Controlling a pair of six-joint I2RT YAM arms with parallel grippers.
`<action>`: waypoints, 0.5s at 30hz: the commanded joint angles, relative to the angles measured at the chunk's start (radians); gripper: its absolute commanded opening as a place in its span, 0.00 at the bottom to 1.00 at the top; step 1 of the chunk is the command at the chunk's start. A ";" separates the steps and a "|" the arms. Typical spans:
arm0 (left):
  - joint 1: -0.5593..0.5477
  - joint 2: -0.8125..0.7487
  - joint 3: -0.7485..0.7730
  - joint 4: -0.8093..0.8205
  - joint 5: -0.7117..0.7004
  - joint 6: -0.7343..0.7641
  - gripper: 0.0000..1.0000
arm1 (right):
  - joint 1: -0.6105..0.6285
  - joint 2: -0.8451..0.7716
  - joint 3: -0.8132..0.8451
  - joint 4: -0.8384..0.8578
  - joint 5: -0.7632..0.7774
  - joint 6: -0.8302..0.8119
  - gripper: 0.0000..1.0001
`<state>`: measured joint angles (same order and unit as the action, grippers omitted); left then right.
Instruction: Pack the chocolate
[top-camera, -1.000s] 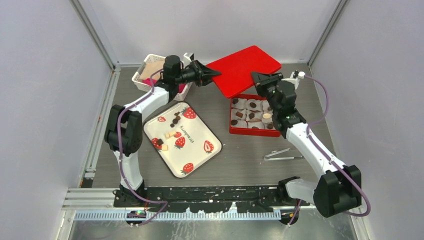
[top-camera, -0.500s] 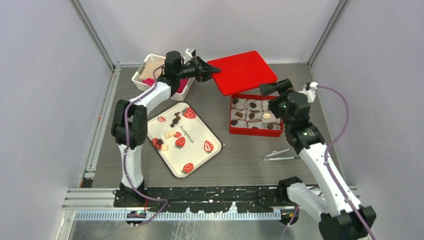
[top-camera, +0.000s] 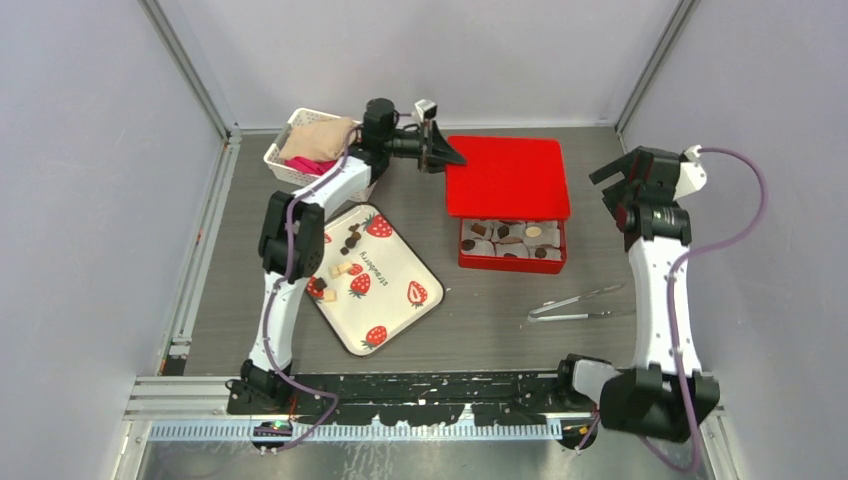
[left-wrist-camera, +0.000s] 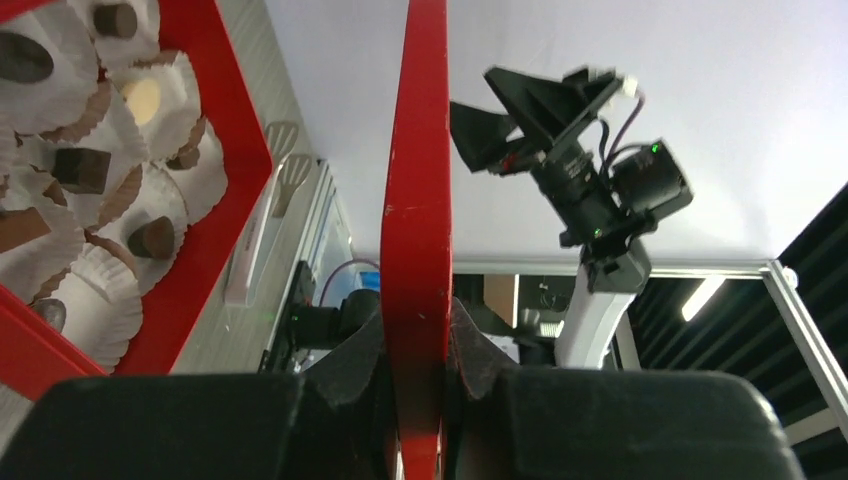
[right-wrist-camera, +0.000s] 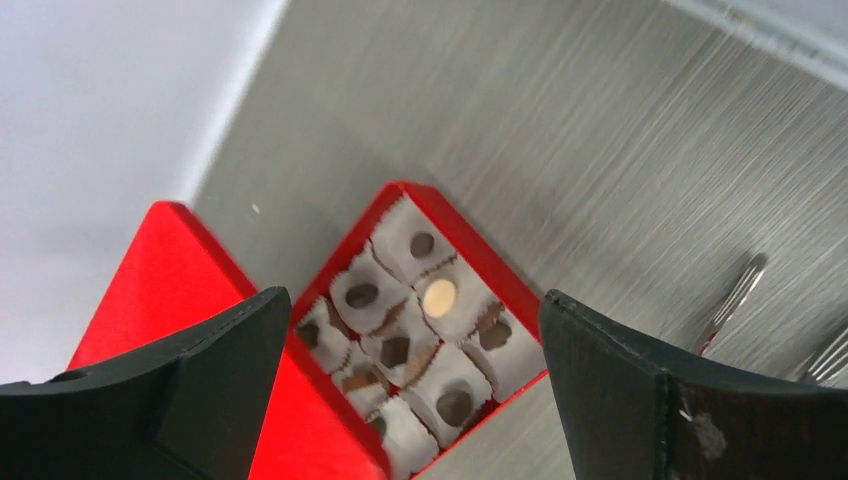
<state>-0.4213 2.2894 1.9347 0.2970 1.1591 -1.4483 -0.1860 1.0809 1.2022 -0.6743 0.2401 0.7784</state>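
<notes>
The red box (top-camera: 512, 265) holds dark chocolates (top-camera: 505, 238) in white paper cups. My left gripper (top-camera: 446, 158) is shut on the left edge of the red lid (top-camera: 508, 178), which lies flat over the far part of the box. In the left wrist view the lid's edge (left-wrist-camera: 417, 180) runs up from between the jaws of that gripper (left-wrist-camera: 417, 350), with the box (left-wrist-camera: 228, 120) to the left. My right gripper (top-camera: 612, 185) is open and empty, raised to the right of the box. Its view looks down on the box (right-wrist-camera: 478, 262) and its chocolates (right-wrist-camera: 396, 350). Several more chocolates (top-camera: 350, 240) lie on the strawberry tray (top-camera: 400, 310).
Metal tongs (top-camera: 570, 305) lie on the table in front of the box, also in the right wrist view (right-wrist-camera: 735, 290). A white basket (top-camera: 290, 128) with beige and pink items stands at the back left. The cell walls close in on both sides.
My left gripper has swung the lid to the right and laid it level over the far part of the box. My right arm has pulled away to the right and risen.
</notes>
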 joint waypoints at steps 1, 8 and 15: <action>-0.060 0.046 0.113 -0.212 0.054 0.195 0.00 | -0.032 0.117 0.065 0.007 -0.158 -0.036 1.00; -0.091 0.115 0.209 -0.434 -0.007 0.375 0.00 | -0.041 0.208 -0.003 0.109 -0.210 -0.027 0.99; -0.115 0.162 0.238 -0.482 -0.069 0.408 0.00 | -0.041 0.268 -0.038 0.100 -0.147 -0.102 0.98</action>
<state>-0.5297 2.4443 2.1166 -0.1593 1.1084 -1.0847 -0.2214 1.3239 1.1831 -0.6151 0.0589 0.7391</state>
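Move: The left hand holds the lid by its left edge. The open chocolate box waits some 14 cm to this hand's right, 11 cm back and 14 cm down. The strawberry tray lies about 20 cm left and 23 cm back, the tongs some 26 cm right and 29 cm back, both around 16 cm below. From the right hand, the box is roughly 17 cm left, 7 cm back and 15 cm down. Down and to the right, with a little pull back, the left hand brings the pinched lid over the box, sinking about 8 cm and slowing towards the end. Its wrist rolls some 10 degrees so the lid's right side dips, and turns slightly clockwise; the grip stays shut. The right hand, empty and still wide open, sinks too beside the box, edging forward. ##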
